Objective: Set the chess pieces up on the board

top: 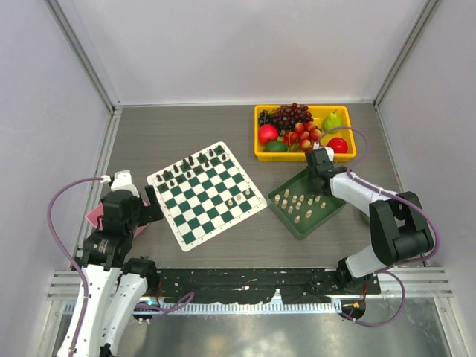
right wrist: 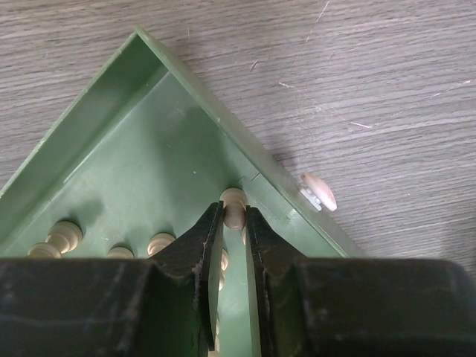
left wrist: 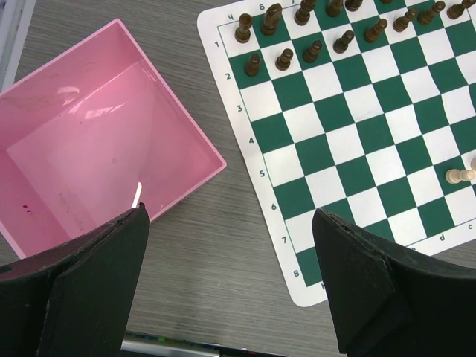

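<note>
The green and white board (top: 206,195) lies left of centre, with dark pieces (top: 190,165) along its far side and three cream chess pieces (top: 245,195) near its right edge. Several more cream chess pieces (top: 296,202) stand in a dark green tray (top: 327,212). My right gripper (right wrist: 234,212) reaches into a corner of that tray (right wrist: 149,156), its jaws shut on one upright cream piece (right wrist: 234,198). My left gripper (left wrist: 230,213) hangs open and holds nothing, above bare table between a pink box (left wrist: 89,141) and the board's corner (left wrist: 327,282).
A yellow bin (top: 261,155) of fruit stands at the back right, just behind the green tray. The pink box (top: 95,216) sits at the left edge by the left arm. A small cream tab (right wrist: 318,192) sticks out from the tray's outer wall. Grey walls enclose the table.
</note>
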Available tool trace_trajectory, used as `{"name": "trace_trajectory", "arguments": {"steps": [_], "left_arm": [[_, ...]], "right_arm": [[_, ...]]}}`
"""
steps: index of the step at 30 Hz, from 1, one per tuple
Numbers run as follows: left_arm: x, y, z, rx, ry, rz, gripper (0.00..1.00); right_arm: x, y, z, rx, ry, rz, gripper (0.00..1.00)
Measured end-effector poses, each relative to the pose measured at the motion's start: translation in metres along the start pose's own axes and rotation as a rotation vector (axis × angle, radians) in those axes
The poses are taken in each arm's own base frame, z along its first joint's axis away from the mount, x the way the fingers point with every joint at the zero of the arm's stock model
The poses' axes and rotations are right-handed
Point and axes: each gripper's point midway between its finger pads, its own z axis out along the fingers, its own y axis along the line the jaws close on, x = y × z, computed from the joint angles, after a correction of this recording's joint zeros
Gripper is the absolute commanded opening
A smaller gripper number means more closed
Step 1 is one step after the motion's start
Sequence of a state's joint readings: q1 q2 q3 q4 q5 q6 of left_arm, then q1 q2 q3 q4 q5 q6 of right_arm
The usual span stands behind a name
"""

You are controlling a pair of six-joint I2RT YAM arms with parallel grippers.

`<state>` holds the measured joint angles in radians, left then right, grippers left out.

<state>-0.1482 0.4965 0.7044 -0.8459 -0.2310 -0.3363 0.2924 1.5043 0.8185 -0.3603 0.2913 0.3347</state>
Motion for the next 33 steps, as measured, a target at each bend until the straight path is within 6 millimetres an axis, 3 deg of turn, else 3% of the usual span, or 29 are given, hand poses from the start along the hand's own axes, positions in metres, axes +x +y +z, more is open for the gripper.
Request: {"name": "trace_trajectory", "arguments": {"steps": [9, 13, 17, 20, 22, 27, 33], "left_arm": [[0.000, 0.000, 0.000, 0.000, 0.000, 0.000, 0.99], [0.000, 0.000, 0.000, 0.000, 0.000, 0.000, 0.99], [0.000, 0.000, 0.000, 0.000, 0.000, 0.000, 0.99], [0.000, 0.000, 0.000, 0.000, 0.000, 0.000, 0.99], [0.000, 0.000, 0.000, 0.000, 0.000, 0.000, 0.99], [0.000, 0.000, 0.000, 0.000, -0.001, 0.000, 0.99], [0.000, 0.000, 0.000, 0.001, -0.002, -0.001, 0.99]], "right_arm": [[-0.007, 0.000, -0.007, -0.009, -0.020, -0.014, 0.18], [-0.019, 0.004, -0.026, -0.056, -0.070, -0.004, 0.18], [-0.040, 0.022, -0.057, -0.137, -0.165, -0.006, 0.18], [-0.047, 0.050, -0.081, -0.210, -0.218, -0.049, 0.18], [-0.044, 0.081, -0.098, -0.272, -0.244, -0.101, 0.18], [-0.017, 0.161, -0.136, -0.429, -0.254, -0.241, 0.18], [0.023, 0.238, -0.142, -0.504, -0.202, -0.384, 0.18]]}}
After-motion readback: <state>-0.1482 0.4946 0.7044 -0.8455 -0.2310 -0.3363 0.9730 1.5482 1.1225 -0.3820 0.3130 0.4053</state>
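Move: The right hand already has a white pawn pinched in the green tray; the open square it is headed for, next in line after the three placed white pawns, lies about 31 cm left, 4 cm back and a couple of cm lower. Nearest that square stands the third placed pawn, 28 cm left and 2 cm back of this hand; the first is 22 cm left and 1 cm ahead. From the idle left hand the square is some 21 cm right, 9 cm ahead and 15 cm below. Keeping the white pawn pinched between its fingertips, the right hand lifts it straight out of the green tray, then sweeps fast to the left, about 25 cm, up to the chessboard. It draws back some 6 cm late in the sweep and starts to sink from its peak, the wrist turning roughly 35 degrees counter-clockwise and the fingers tipping up a little. ##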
